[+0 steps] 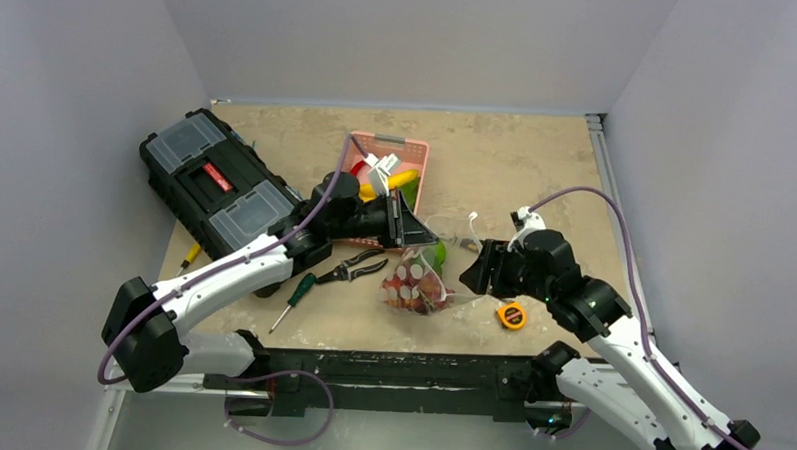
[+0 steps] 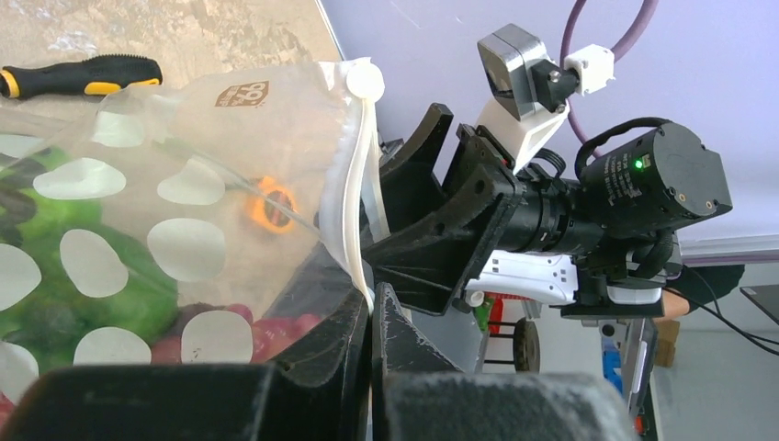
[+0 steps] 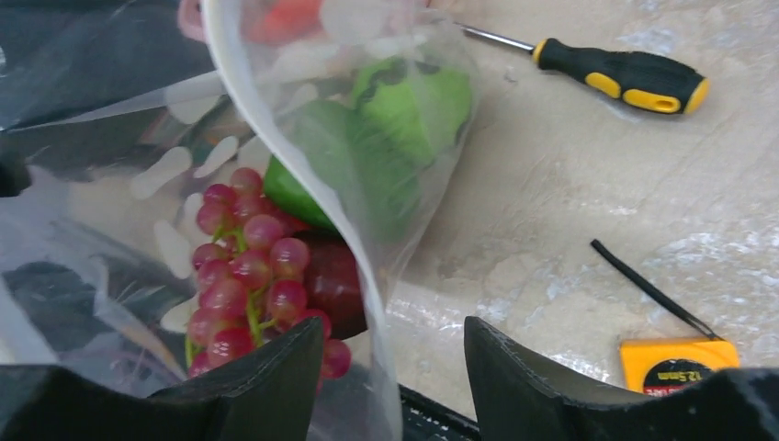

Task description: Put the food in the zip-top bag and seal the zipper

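Note:
The zip-top bag (image 1: 419, 278) lies mid-table, clear with white dots (image 2: 138, 230). It holds red grapes (image 3: 246, 276), a green food (image 3: 390, 138) and a dark red fruit (image 3: 335, 287). My left gripper (image 1: 414, 228) is shut on the zipper (image 2: 360, 184) at the bag's mouth, its jaws pressed together at the strip's lower end (image 2: 372, 299). My right gripper (image 1: 476, 269) faces it from the right and is open (image 3: 393, 326). The bag's pale rim (image 3: 241, 129) hangs between its fingers, unclamped.
A pink basket (image 1: 409, 155) with more items stands behind the bag, a black toolbox (image 1: 216, 184) at the back left. Pliers (image 1: 353, 268) and a green screwdriver (image 1: 294, 299) lie left of the bag. An orange tape measure (image 1: 511, 315) (image 3: 675, 363), a yellow-black screwdriver (image 3: 625, 75) and a black strip (image 3: 652, 289) lie nearby.

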Tool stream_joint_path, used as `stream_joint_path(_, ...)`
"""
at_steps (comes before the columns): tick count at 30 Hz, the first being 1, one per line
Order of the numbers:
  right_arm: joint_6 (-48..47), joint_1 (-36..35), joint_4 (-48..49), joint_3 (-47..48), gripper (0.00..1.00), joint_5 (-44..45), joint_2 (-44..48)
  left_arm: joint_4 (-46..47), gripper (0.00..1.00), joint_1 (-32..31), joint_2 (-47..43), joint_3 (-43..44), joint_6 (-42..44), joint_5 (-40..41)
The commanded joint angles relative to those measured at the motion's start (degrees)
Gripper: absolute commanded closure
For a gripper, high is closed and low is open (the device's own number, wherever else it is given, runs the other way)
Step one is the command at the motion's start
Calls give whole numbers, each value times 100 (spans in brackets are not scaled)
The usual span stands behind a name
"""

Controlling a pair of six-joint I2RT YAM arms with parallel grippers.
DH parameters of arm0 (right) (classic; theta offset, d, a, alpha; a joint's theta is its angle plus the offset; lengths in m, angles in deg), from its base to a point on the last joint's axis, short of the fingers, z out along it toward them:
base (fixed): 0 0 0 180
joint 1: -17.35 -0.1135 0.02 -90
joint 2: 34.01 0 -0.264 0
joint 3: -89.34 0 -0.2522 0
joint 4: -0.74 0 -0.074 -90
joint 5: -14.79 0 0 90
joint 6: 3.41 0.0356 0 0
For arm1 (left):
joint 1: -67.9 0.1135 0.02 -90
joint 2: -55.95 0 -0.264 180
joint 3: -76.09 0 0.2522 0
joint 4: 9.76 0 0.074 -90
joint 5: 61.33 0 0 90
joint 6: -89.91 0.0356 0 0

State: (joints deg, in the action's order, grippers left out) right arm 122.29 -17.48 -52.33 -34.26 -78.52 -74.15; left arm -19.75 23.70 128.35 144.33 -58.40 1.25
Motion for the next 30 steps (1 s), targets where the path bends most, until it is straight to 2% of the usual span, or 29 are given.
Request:
stream_joint_path(1,74,11,572,-114,44,-704,63,557,100,21,4,89,-145,-205)
stream_joint_path(5,-69,14,766,-54,75,-813,-121,504,100,26,-10,72,-136,-252)
stream_joint_path(8,-205,12,834,325,98,-483,-103,301,100,22,-28,38,-22,-289)
stream_joint_path(14,-350,19,1305,747,100,-315,-396,-87,100,26,-253,-189,188,-282)
stream_joint_path(19,-584,18,1271,1028,100,-443,-643,-306,100,26,-379,-218,259,-389)
stream_joint_path(21,-625,11,1315,980,100,-331,-602,-352,97,24,-401,-249,341,-370)
stream_joint_path(26,-720,14,1270,836,100,-282,-708,-860,85,34,-501,-225,650,-53)
stream_joint_path(30,-680,12,1446,617,100,-351,-655,-1799,59,64,-716,56,1309,482)
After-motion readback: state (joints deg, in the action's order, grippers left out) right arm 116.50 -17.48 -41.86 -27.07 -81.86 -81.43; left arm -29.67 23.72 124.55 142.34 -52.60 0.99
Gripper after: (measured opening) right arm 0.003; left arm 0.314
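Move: The bag's right lip passes between the right hand's open fingers, its grip spot about 2 cm to their left and level with them; the food in the bag lies some 9 cm left, 3 cm ahead and 10 cm below. The tape measure is about 9 cm to that hand's right and 1 cm ahead, the screwdriver handle 14 cm straight ahead, both 14 cm down. From the left hand, still pinching the left lip, that right lip lies about 5 cm right, 2 cm back and 8 cm below. The bag's right lip is pinched as the right hand eases about 2 cm left and shuts fully on it, then is hoisted some 6 cm while the hand also goes 4 cm forward and a little farther left, fingers tipping up about 10 degrees. The left hand sinks about 3 cm with its lip, drawing back and left about 2 cm each, and towards the end starts opening its fingers around that lip. ##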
